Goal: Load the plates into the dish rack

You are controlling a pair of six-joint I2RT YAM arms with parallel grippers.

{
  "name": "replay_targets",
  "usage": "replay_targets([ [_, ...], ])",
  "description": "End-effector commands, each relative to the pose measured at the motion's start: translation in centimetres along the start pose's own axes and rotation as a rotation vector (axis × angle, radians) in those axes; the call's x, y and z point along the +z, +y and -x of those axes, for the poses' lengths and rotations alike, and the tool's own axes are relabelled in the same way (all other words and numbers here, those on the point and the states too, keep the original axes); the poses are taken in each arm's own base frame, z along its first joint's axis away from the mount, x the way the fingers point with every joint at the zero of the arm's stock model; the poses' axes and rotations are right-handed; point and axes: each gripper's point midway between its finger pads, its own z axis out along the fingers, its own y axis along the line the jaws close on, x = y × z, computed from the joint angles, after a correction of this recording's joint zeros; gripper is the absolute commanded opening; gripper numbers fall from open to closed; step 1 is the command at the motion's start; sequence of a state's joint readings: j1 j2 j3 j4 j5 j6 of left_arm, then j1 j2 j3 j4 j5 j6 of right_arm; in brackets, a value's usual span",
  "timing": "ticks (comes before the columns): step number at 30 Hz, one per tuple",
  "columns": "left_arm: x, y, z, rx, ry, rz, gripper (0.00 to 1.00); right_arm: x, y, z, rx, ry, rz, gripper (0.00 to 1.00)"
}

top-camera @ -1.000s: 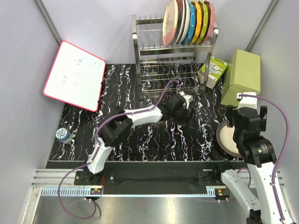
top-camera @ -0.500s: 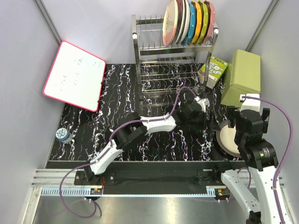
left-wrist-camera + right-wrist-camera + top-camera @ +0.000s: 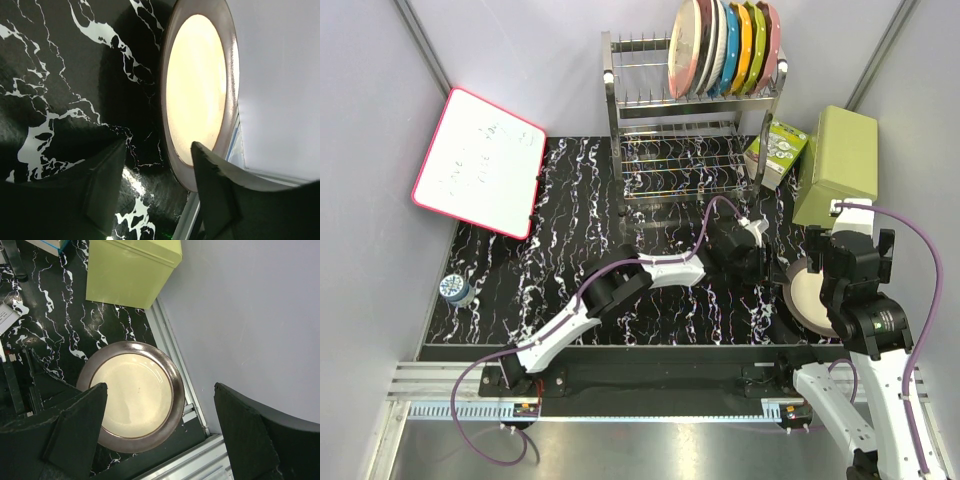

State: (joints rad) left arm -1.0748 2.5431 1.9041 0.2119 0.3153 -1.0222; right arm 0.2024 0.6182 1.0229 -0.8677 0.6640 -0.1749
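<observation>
The cream plate with a dark brown rim [image 3: 808, 297] lies flat at the table's right edge. My left gripper [image 3: 159, 145] is open and low at the plate's left edge [image 3: 197, 90], with the rim between its fingers; contact cannot be told. It reaches there from the left in the top view [image 3: 763, 264]. My right gripper [image 3: 160, 385] is open wide and empty, hanging above the same plate [image 3: 132, 395]. The steel dish rack [image 3: 620, 130] stands at the back. Its top tier holds several upright plates, with the brown-rimmed floral one [image 3: 684, 48] leftmost and a red one [image 3: 704, 45] beside it.
A green box [image 3: 837, 165] and a small carton [image 3: 778, 150] stand right of the rack, just behind the plate. A red-framed whiteboard [image 3: 480, 160] leans at the back left. A small round jar [image 3: 455, 290] sits at the left. A metal rail [image 3: 200, 415] borders the plate's right side.
My left arm has swung right from the middle of the table to the cream plate's left edge. The right arm has stayed almost still above the plate.
</observation>
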Motion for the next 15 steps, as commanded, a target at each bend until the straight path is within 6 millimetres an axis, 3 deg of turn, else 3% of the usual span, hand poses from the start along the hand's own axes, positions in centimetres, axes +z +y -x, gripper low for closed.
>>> replay_targets([
  [1, 0.1, -1.8, -0.2, 0.025, -0.006, -0.091, 0.48, -0.2, -0.6, 0.3, 0.027, -0.011, -0.025, 0.93],
  [12, 0.9, -2.7, -0.9, 0.057, 0.008, -0.123, 0.32, 0.2, -0.6, -0.1, 0.011, 0.010, -0.033, 0.92],
  [13, 1.0, -2.6, -0.9, 0.058, 0.007, -0.121, 0.26, 0.3, -0.7, -0.1, 0.013, 0.012, -0.038, 0.92],
  [14, 1.1, -2.7, -0.7, 0.058, 0.000, -0.118, 0.09, 0.3, -0.7, -0.2, 0.012, 0.015, -0.038, 0.92],
  [15, 1.2, -2.6, -0.6, 0.054, -0.004, -0.111, 0.05, 0.3, -0.7, -0.2, 0.010, 0.017, -0.039, 0.92],
])
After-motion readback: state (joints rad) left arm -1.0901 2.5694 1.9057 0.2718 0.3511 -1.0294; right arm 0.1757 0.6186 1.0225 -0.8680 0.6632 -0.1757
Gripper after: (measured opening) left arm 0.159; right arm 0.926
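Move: The brown-rimmed plate's middle lies about 11 cm to the right of my left hand, some 5 cm back and 2 cm lower, so its near-left rim is right at my fingers. The lime bin stands about 20 cm ahead and 11 cm right of this hand, the green carton roughly 28 cm ahead and 1 cm left. From my right hand, the plate is almost directly below: about 26 cm down, 1 cm ahead, 2 cm left. I close my left fingers from over half open to nearly shut, bringing them together at the plate's left rim to pinch it, one finger over the rim and the other beside it. As they close, the hand eases back about 1.5 cm and slightly right, in towards the plate, with fingers still pointing right and tipped down. ##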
